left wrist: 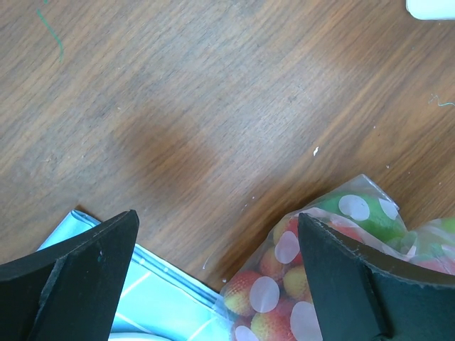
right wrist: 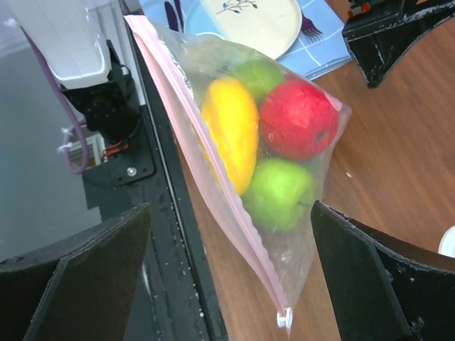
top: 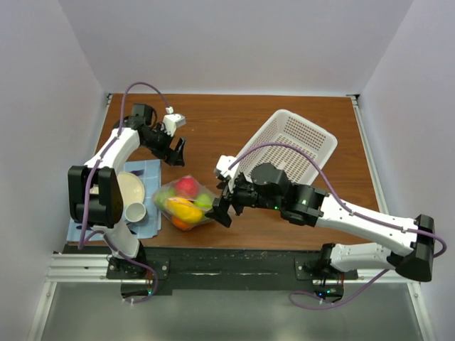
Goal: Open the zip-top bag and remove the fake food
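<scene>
The zip-top bag (top: 183,202) lies on the wooden table, its pink zip strip (right wrist: 213,192) running along the side towards the table's near edge. The white slider (right wrist: 284,320) sits at the strip's end. Inside is the fake food: a yellow piece (right wrist: 231,131), a red apple (right wrist: 297,117), a green apple (right wrist: 281,192) and red grapes (left wrist: 284,277). My right gripper (top: 220,209) is open above the bag's right corner, with nothing between its fingers (right wrist: 231,207). My left gripper (top: 174,150) hangs open behind the bag (left wrist: 217,220), holding nothing.
A white mesh basket (top: 291,145) stands tilted at the back right. On a blue cloth (top: 153,170) left of the bag are a beige plate (top: 131,188) and a white cup (top: 135,212). A black rail (top: 234,256) runs along the table's near edge.
</scene>
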`<state>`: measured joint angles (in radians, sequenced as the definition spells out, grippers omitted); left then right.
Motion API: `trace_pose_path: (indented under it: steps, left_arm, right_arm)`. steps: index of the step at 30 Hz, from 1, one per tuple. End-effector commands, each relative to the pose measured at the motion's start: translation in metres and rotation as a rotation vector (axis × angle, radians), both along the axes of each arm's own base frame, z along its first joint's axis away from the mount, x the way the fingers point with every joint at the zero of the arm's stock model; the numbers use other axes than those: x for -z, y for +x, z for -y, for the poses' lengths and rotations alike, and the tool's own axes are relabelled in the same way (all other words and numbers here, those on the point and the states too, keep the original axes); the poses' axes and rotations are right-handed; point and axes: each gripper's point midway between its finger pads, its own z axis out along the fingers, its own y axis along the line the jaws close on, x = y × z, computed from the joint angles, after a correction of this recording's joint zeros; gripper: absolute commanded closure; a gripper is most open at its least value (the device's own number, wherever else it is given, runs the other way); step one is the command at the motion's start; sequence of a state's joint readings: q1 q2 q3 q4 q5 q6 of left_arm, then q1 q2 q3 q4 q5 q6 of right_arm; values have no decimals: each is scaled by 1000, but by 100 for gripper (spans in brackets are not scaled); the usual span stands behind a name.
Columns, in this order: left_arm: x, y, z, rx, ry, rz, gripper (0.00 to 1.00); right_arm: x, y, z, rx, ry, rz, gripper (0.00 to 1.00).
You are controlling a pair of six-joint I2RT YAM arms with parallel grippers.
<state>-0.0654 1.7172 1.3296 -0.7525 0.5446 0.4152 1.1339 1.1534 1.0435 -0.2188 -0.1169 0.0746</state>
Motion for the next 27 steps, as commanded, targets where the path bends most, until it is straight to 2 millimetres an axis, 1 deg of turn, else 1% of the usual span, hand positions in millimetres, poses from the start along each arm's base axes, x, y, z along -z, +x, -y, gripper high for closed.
trace_pose_path:
  steps: [1,2,3,4,7,8,10,11,12,13,14,15,16,17,19,20,21,22,23,24,25,26,27]
  left_arm:
    - [-27,11,3,14,-9,85,0]
    - [-30,13,3,15,-7,93,0]
    - [-34,14,3,12,-6,105,0]
    - [-35,15,3,11,-7,107,0]
    - [-40,19,2,10,-5,123,0]
    - [-41,19,3,12,-6,126,0]
    - [-42,20,3,11,-8,129,0]
    - [-42,20,3,10,-7,130,0]
    - [-40,20,3,13,-7,129,0]
    - [-41,21,3,13,-6,133,0]
    - [-41,22,2,11,-3,137,0]
    - [-40,22,1,5,0,138,0]
    - [-40,25,1,2,2,148,0]
    - [-40,27,0,-6,0,152,0]
    - [-42,34,-2,-24,-11,169,0]
    - [-40,37,-3,-38,-18,161,0]
    - [-44,43,-7,-54,-24,171,0]
    - [-46,50,-10,-70,-28,184,0]
    - [-47,56,-13,-106,-41,177,0]
    - [-50,67,-20,-137,-56,185,0]
    - [-53,76,-29,-169,-71,200,0]
    - [-56,82,-35,-205,-91,193,0]
    - [-62,94,-50,-246,-110,204,0]
  right_arm:
    - [-1,18,-17,7,-33,109,1]
    - [-1,19,-21,-10,-37,122,1]
    - [-7,17,-27,-38,-27,126,1]
    - [3,18,-34,-53,-52,118,1]
    - [4,24,-42,-57,-69,140,1]
    - [10,25,-44,-65,-90,145,1]
    - [11,27,-47,-64,-94,148,2]
    - [15,27,-47,-67,-108,144,6]
    - [16,28,-47,-65,-110,146,12]
    - [18,31,-47,-50,-120,150,20]
    - [18,34,-47,-35,-125,156,43]
    - [19,38,-48,-25,-127,159,59]
    - [17,41,-48,-6,-128,168,82]
    - [12,51,-47,40,-126,195,100]
    - [4,62,-51,69,-129,243,100]
    - [2,72,-52,88,-149,282,100]
    - [-15,78,-58,96,-125,307,100]
    - [-8,91,-63,104,-151,307,100]
    - [-10,99,-67,104,-151,320,100]
    - [-30,107,-75,105,-112,338,100]
    - [-20,124,-80,119,-139,338,100]
    - [-26,136,-83,131,-137,366,100]
    - [-45,148,-88,146,-101,389,100]
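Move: The near end of the bag's zip edge is about 3 cm ahead of the right hand, 4 cm to its left and 5 cm below. The bag's fruit bulk lies some 6 cm ahead, 14 cm left and 18 cm down; the mug is about 31 cm left, 4 cm ahead, 23 cm down. From the left hand, that zip end is roughly 19 cm back, 13 cm right and 9 cm higher. Dip the open right gripper about 5 cm, going left and slightly forward onto the near end of the zip edge, and shut the fingers to pinch it. Then, speeding up, draw the pinched edge forward, to the left and up over the fruit, about 8 cm, tipping the wrist some 20 degrees in all. Ease the empty, open left gripper about 5 cm forward and up, away from the bag. ##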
